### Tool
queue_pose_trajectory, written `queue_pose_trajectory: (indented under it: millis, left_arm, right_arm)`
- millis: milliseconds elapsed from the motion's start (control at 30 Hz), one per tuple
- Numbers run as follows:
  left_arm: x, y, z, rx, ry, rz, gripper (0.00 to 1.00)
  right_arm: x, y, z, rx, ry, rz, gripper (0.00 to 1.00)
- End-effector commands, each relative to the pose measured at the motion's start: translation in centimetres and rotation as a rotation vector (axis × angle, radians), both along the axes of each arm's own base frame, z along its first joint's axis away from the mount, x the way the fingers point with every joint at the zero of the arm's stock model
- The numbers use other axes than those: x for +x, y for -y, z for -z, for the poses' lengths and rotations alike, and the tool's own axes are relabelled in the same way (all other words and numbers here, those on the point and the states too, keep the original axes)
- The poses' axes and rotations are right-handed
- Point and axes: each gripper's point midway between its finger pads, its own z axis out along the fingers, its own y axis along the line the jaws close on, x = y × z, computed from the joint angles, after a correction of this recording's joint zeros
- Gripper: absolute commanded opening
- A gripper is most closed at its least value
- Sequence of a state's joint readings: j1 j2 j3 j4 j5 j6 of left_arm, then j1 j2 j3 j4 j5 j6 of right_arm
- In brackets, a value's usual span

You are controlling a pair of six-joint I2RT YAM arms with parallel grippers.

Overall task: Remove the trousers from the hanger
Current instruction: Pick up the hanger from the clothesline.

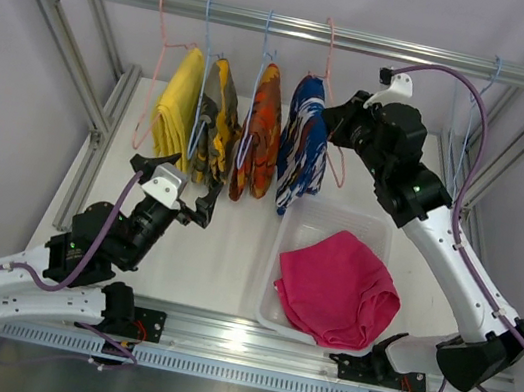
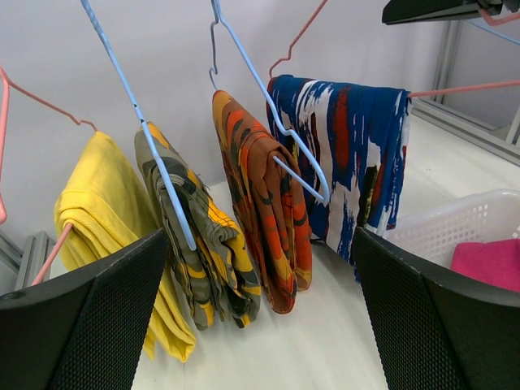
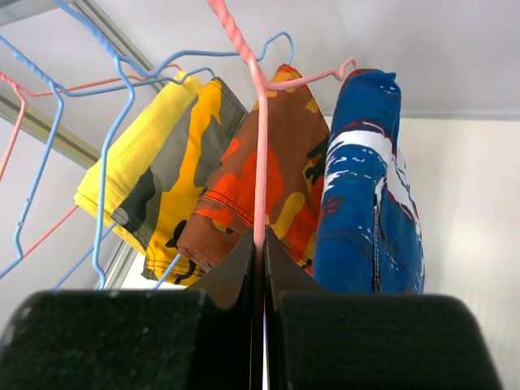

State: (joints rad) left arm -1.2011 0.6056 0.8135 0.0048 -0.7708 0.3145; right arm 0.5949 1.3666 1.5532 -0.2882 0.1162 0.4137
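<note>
Several trousers hang folded on wire hangers from the top rail: plain yellow (image 1: 176,105), olive-yellow camouflage (image 1: 216,125), orange camouflage (image 1: 260,137) and blue with white and red pattern (image 1: 303,147). The magenta-pink trousers (image 1: 339,289) lie crumpled in the white basket (image 1: 283,251). My right gripper (image 1: 336,123) is beside the blue trousers (image 3: 370,195), shut on their pink hanger wire (image 3: 260,162). My left gripper (image 1: 178,181) stands open and holds nothing, low in front of the olive-yellow pair (image 2: 195,244) and the orange pair (image 2: 264,211), touching neither.
An empty blue hanger (image 1: 481,103) hangs at the rail's right end. The aluminium frame posts (image 1: 93,116) stand on both sides of the white table. The basket's rim (image 2: 455,223) lies right of my left gripper.
</note>
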Motion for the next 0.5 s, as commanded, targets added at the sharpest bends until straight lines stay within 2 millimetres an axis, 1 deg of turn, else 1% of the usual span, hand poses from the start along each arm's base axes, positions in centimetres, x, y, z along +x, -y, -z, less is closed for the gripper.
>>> queue_pose_trajectory:
  millis: [0, 100, 133, 200, 233, 300, 333, 467]
  left_arm:
    - [-0.1, -0.1, -1.0, -0.033, 0.013, 0.010, 0.99]
    - [-0.1, -0.1, -1.0, -0.040, 0.010, 0.015, 0.99]
    - [-0.1, -0.1, -1.0, -0.042, 0.009, 0.015, 1.00]
    - [-0.1, 0.1, -0.9, -0.040, 0.008, 0.017, 0.99]
    - [-0.1, 0.1, -0.8, -0.037, 0.007, 0.017, 0.99]
    - [-0.1, 0.0, -0.9, -0.042, 0.008, 0.015, 0.99]
    - [-0.2, 0.0, -1.0, -0.045, 0.011, 0.018, 0.99]
    - [-0.1, -0.1, -0.9, -0.044, 0.009, 0.014, 1.00]
  right_arm:
    - [-3.0, 2.2, -13.2, 0.187, 0.318, 0.026, 0.00]
    - [-3.0, 2.0, -13.7, 0.193, 0.323, 0.020, 0.00]
    - [-3.2, 2.0, -14.5, 0.202, 0.335, 0.017, 0.00]
    - [-3.4, 1.9, -14.8, 0.195, 0.337, 0.016, 0.00]
    - [-3.6, 2.1, -15.7, 0.201, 0.354, 0.017, 0.00]
    - [-3.7, 2.3, -16.1, 0.190, 0.356, 0.023, 0.00]
    - [-4.0, 2.5, -16.8, 0.195, 0.369, 0.025, 0.00]
    - [-4.7, 3.2, -18.0, 0.199, 0.385, 0.034, 0.00]
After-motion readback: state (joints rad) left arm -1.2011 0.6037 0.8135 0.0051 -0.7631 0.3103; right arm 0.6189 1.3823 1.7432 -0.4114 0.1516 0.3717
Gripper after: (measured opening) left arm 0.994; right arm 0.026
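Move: Some 8 cm ahead of the right hand and 15 cm above it runs the clothesline, with the hook of the pink hanger, whose wire these fingers already hold, lying about 3 cm to the hand's left. The blue-and-white trousers hang about 8 cm ahead, 3 cm left and 8 cm lower; the orange camouflage trousers are roughly 9 cm ahead and 14 cm left at much that lower level. From the left hand the hook is about 25 cm ahead, 24 cm right and 19 cm up. Lifting the pink hanger, the right hand goes up about 5 cm, gathering speed, and eases back a little over 1 cm near the blue-and-white trousers. Its shut fingers keep their pinch on the wire while the wrist tips them slightly upward, raising the hook from the clothesline. ##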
